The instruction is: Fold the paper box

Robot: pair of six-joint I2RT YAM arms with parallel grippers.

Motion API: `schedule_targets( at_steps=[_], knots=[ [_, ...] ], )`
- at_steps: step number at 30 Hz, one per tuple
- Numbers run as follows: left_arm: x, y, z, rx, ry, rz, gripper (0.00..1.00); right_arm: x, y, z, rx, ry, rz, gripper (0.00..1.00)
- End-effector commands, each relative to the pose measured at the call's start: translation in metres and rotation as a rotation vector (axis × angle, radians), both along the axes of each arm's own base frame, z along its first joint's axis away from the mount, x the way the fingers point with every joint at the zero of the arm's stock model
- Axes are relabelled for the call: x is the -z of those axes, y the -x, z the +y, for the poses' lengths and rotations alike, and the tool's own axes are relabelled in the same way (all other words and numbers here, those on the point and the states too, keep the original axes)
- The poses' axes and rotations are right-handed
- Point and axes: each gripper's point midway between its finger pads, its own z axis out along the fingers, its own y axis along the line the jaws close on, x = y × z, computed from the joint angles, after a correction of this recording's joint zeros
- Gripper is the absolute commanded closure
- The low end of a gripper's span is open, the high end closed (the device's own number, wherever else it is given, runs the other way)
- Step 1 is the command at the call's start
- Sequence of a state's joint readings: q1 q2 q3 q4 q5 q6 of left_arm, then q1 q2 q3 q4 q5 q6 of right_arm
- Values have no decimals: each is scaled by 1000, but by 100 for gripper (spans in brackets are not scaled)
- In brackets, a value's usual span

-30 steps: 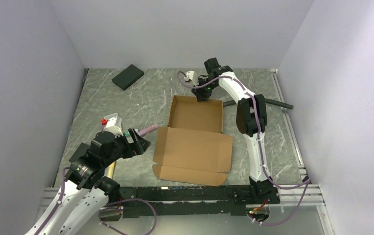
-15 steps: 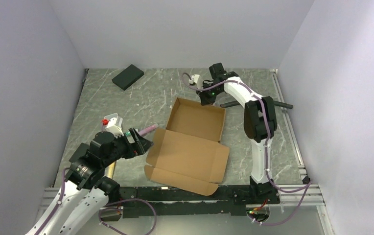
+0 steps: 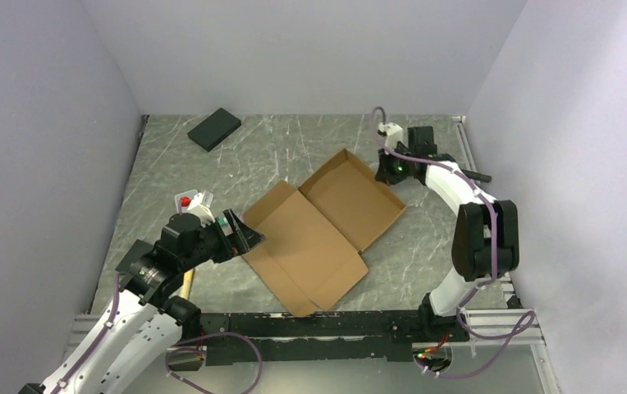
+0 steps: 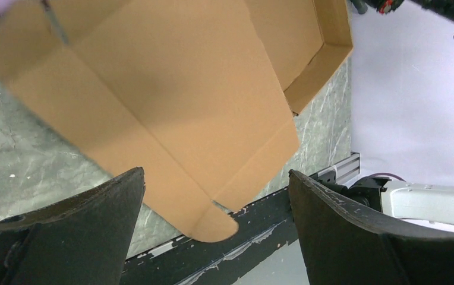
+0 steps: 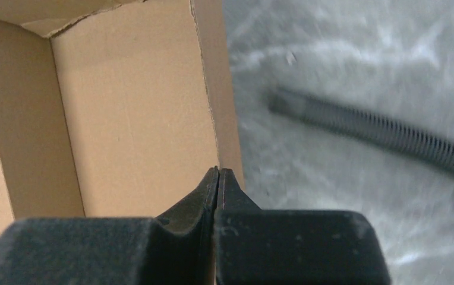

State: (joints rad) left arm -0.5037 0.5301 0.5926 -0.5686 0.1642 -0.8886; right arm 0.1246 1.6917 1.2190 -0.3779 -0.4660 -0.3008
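The paper box (image 3: 327, 234) is brown cardboard lying open in the middle of the table, turned diagonally. Its tray end (image 3: 351, 197) points to the far right and its flat lid lies toward the near left. My right gripper (image 3: 387, 170) is at the tray's far right wall. In the right wrist view the jaws (image 5: 218, 170) are shut on the upright wall's edge of the box (image 5: 129, 107). My left gripper (image 3: 249, 238) hovers open at the lid's left edge. In the left wrist view its fingers (image 4: 216, 174) stand wide apart above the lid (image 4: 171, 89), holding nothing.
A black pad (image 3: 214, 129) lies at the far left. A black corrugated hose (image 3: 476, 176) lies by the right wall, also in the right wrist view (image 5: 379, 133). A small white part with a red dot (image 3: 189, 199) lies left of the box. A black rail (image 3: 310, 324) runs along the near edge.
My right gripper shut on the tray's wall and swung right, turning the whole box from square-on to diagonal. My left gripper stayed open and shifted slightly right.
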Motion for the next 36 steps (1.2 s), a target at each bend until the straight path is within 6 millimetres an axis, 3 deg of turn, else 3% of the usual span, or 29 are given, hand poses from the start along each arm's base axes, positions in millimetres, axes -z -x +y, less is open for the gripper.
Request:
schedule_targets(
  at_steps=[1, 6, 12, 16, 22, 25, 29, 36],
  knots=[
    [-8, -8, -10, 5, 50, -8, 5, -7, 0, -32, 299, -124, -10, 100],
    [11, -19, -18, 7, 46, 27, 5, 6, 25, -61, 536, -143, 23, 100],
    [53, -39, -22, -7, -31, 74, 4, 20, 46, -67, 572, -156, 58, 100],
    [82, -55, -14, -48, -134, 105, 4, 25, 49, -80, 610, -197, 86, 100],
    [123, -65, -2, -63, -257, 176, 3, 26, 52, -84, 611, -220, 92, 100],
    [129, -70, -5, -40, -222, 167, 3, 29, 52, -87, 617, -216, 99, 100],
    [121, -86, -13, -13, -122, 101, 3, 34, 52, -91, 626, -203, 109, 100],
    [129, -107, -8, 1, -14, 137, 3, 38, 52, -91, 622, -212, 125, 100]
  ],
)
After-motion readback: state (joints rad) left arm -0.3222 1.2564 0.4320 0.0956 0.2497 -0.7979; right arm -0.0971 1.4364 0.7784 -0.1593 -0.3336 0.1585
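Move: The right gripper has the tray's far-right wall pinched. The tray's middle lies about 7 cm back and 7 cm left of it, the flat lid panel some 20 cm back and 22 cm left, and the black tube roughly 7 cm ahead and 19 cm right. From the open left gripper, the lid panel's middle is about 15 cm right, 2 cm ahead and 16 cm below; the pink marker is some 10 cm ahead and 3 cm left, low on the table. Keep the tray wall pinched in the right gripper and swing it right and back, a little down, turning some 35 degrees clockwise, quickly at first, then easing to a stop. Meanwhile sink the left gripper about 14 cm while easing forward, tipping it further down, then glide it forward, fingers wide open, to the lid panel's left edge. ##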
